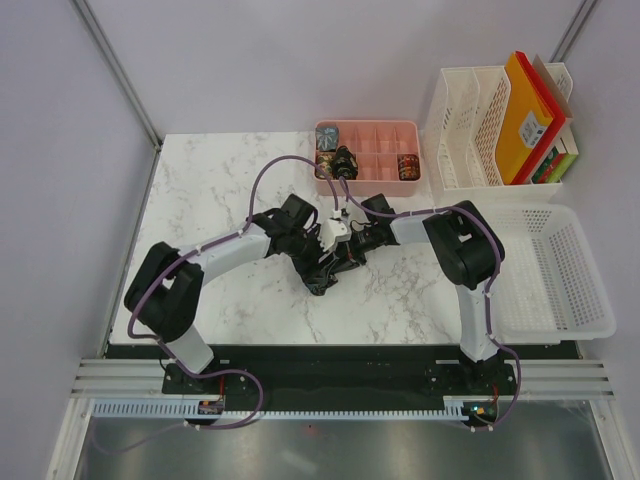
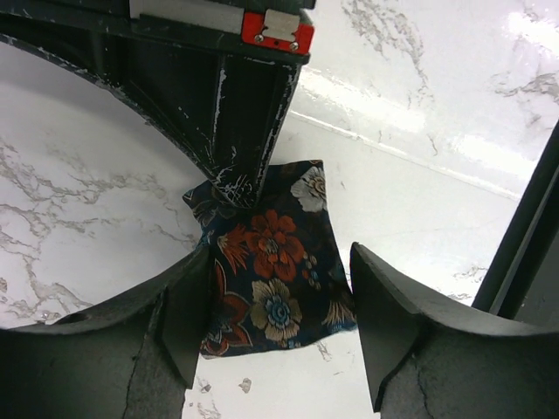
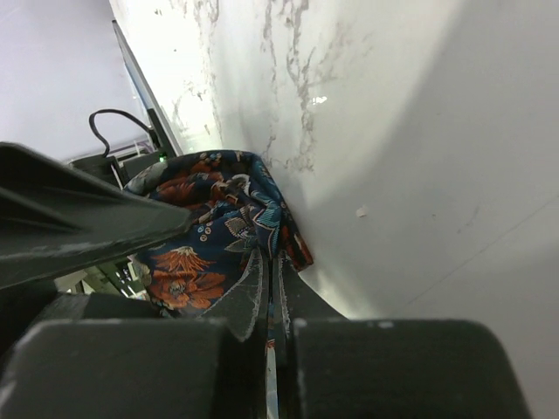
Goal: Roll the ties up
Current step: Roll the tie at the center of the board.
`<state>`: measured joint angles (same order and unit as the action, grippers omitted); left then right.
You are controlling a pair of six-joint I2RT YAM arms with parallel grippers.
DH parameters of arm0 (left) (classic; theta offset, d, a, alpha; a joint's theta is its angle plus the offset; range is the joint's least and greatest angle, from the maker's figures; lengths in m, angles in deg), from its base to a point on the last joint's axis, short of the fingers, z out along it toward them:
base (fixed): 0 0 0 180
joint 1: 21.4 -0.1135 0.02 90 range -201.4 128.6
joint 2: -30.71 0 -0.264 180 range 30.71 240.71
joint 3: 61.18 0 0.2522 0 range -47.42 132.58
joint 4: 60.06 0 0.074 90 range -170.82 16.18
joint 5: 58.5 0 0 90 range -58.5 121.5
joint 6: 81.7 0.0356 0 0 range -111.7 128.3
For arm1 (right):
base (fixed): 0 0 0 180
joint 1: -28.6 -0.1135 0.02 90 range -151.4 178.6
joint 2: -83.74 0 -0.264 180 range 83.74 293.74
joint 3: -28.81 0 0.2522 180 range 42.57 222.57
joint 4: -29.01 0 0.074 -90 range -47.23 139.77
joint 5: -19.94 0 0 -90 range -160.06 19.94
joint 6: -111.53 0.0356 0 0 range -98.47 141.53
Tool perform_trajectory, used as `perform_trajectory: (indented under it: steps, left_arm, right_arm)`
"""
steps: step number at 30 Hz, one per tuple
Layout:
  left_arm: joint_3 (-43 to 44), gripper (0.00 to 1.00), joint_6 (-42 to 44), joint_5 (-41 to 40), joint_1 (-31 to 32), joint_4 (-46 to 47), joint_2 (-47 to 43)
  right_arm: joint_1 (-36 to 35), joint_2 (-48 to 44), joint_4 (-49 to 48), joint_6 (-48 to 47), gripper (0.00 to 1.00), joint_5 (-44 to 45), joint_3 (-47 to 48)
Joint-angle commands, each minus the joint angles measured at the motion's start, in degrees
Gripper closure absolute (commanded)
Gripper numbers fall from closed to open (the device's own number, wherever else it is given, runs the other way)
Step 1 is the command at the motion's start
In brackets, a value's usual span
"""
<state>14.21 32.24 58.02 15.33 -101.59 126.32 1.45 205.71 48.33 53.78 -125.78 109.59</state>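
Note:
A dark blue tie with red-orange flowers (image 1: 322, 280) lies bunched on the marble table, mid-table, between both grippers. In the left wrist view its flat end (image 2: 275, 262) lies between my left gripper's (image 2: 278, 336) open fingers, untouched by them. My right gripper (image 3: 272, 271) is shut, pinching a fold of the tie (image 3: 210, 218); its closed fingers (image 2: 236, 122) press down on the tie's far edge in the left wrist view. Both grippers meet over the tie in the top view, left (image 1: 318, 262) and right (image 1: 343, 258). Four rolled ties sit in the pink tray (image 1: 380, 128).
The pink compartment tray stands at the back centre of the table. A white file rack with orange and red folders (image 1: 500, 120) stands at the back right. A white mesh basket (image 1: 555, 270) lies at the right edge. Walls close in on the left and the back.

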Motion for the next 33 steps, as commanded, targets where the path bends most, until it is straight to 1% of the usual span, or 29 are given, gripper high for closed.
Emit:
perform_trajectory:
  steps: [1, 9, 14, 16, 17, 20, 21, 23, 24, 26, 27, 29, 30, 32, 33]
  left_arm:
    - [0.5, 0.28, -0.2, 3.1, 0.0, -1.0, -3.6]
    - [-0.1, 0.25, 0.5, 4.1, 0.0, -0.4, -4.2]
    - [-1.1, 0.23, 2.6, 4.6, -0.3, 0.4, -7.4]
    - [-1.3, 0.19, 4.8, 6.0, -1.0, 0.5, -8.9]
    - [-1.5, 0.07, 5.8, 6.7, -1.3, 0.6, -10.6]
    - [-2.8, 0.01, 12.5, 10.8, -2.8, 0.3, -14.9]
    - [-4.4, 0.01, 18.5, 12.6, -3.3, 0.0, -16.1]
    - [-6.2, 0.01, 26.9, 14.4, -3.8, -1.5, -19.3]
    - [-8.1, 0.0, 34.7, 15.5, -4.0, -3.0, -20.0]
    - [-9.1, 0.01, 43.4, 17.2, -4.1, -6.3, -21.3]
    - [-9.8, 0.01, 50.3, 18.6, -4.0, -8.9, -21.6]
    - [-9.7, 0.01, 54.8, 20.1, -4.0, -10.9, -21.3]
    - [-9.4, 0.01, 58.2, 20.3, -3.9, -11.5, -20.3]
    - [-9.3, 0.01, 61.0, 20.5, -3.9, -12.2, -19.3]
    - [-9.3, 0.01, 64.3, 20.2, -3.8, -12.2, -18.1]
  right_arm:
    - [0.0, 1.3, 3.3, -5.6, 1.0, 12.2, -0.7]
    - [0.0, 1.0, 3.4, -5.7, 1.0, 12.1, -0.4]
    - [-0.2, 0.9, 3.6, -6.1, 1.0, 12.1, -0.2]
    - [-0.3, 0.8, 3.8, -6.1, 1.0, 12.1, -0.2]
    - [-0.3, 0.7, 3.8, -6.3, 1.0, 12.0, -0.3]
    - [-0.3, 0.6, 3.8, -6.3, 1.0, 12.0, -0.2]
    - [-0.3, 0.5, 3.8, -6.4, 1.0, 12.0, -0.2]
    - [-0.4, 0.5, 3.9, -6.5, 1.0, 12.0, 0.0]
    - [-0.4, 0.5, 3.8, -6.5, 1.0, 11.9, -0.1]
    - [-0.4, 0.6, 3.8, -6.5, 1.0, 11.9, -0.1]
    - [-0.4, 0.6, 3.8, -6.3, 1.0, 12.0, -0.1]
    - [-0.5, 0.7, 3.8, -6.2, 1.0, 11.8, 0.1]
    - [-0.5, 0.7, 3.8, -6.3, 1.0, 11.8, 0.2]
    - [-0.5, 0.7, 3.8, -6.2, 1.0, 11.7, 0.3]
    - [-0.6, 0.7, 3.8, -6.3, 1.0, 11.7, 0.4]
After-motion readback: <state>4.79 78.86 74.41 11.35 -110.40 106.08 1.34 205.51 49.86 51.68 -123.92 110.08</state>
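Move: The rolled tie sits right at the left gripper's open fingertips, about 1 cm back, 2 cm to the right and 3 cm below the hand point. From the right gripper, whose shut fingers pinch its near edge, the roll's middle lies some 2 cm back and 5 cm left, about level in height. The pink organiser is roughly 23 cm ahead of the left hand and 10 cm to its right; the black roll inside stands about 22 cm ahead and 5 cm right. Lift the left gripper clear of the rolled tie, slowly at first, then fast to about 8 cm up while spreading the fingers fully. Near the top, swing it back some 4 cm and a little left, dipping slightly at the end and turning the wrist about 35 degrees clockwise. Keep the right gripper shut on the tie and still. ##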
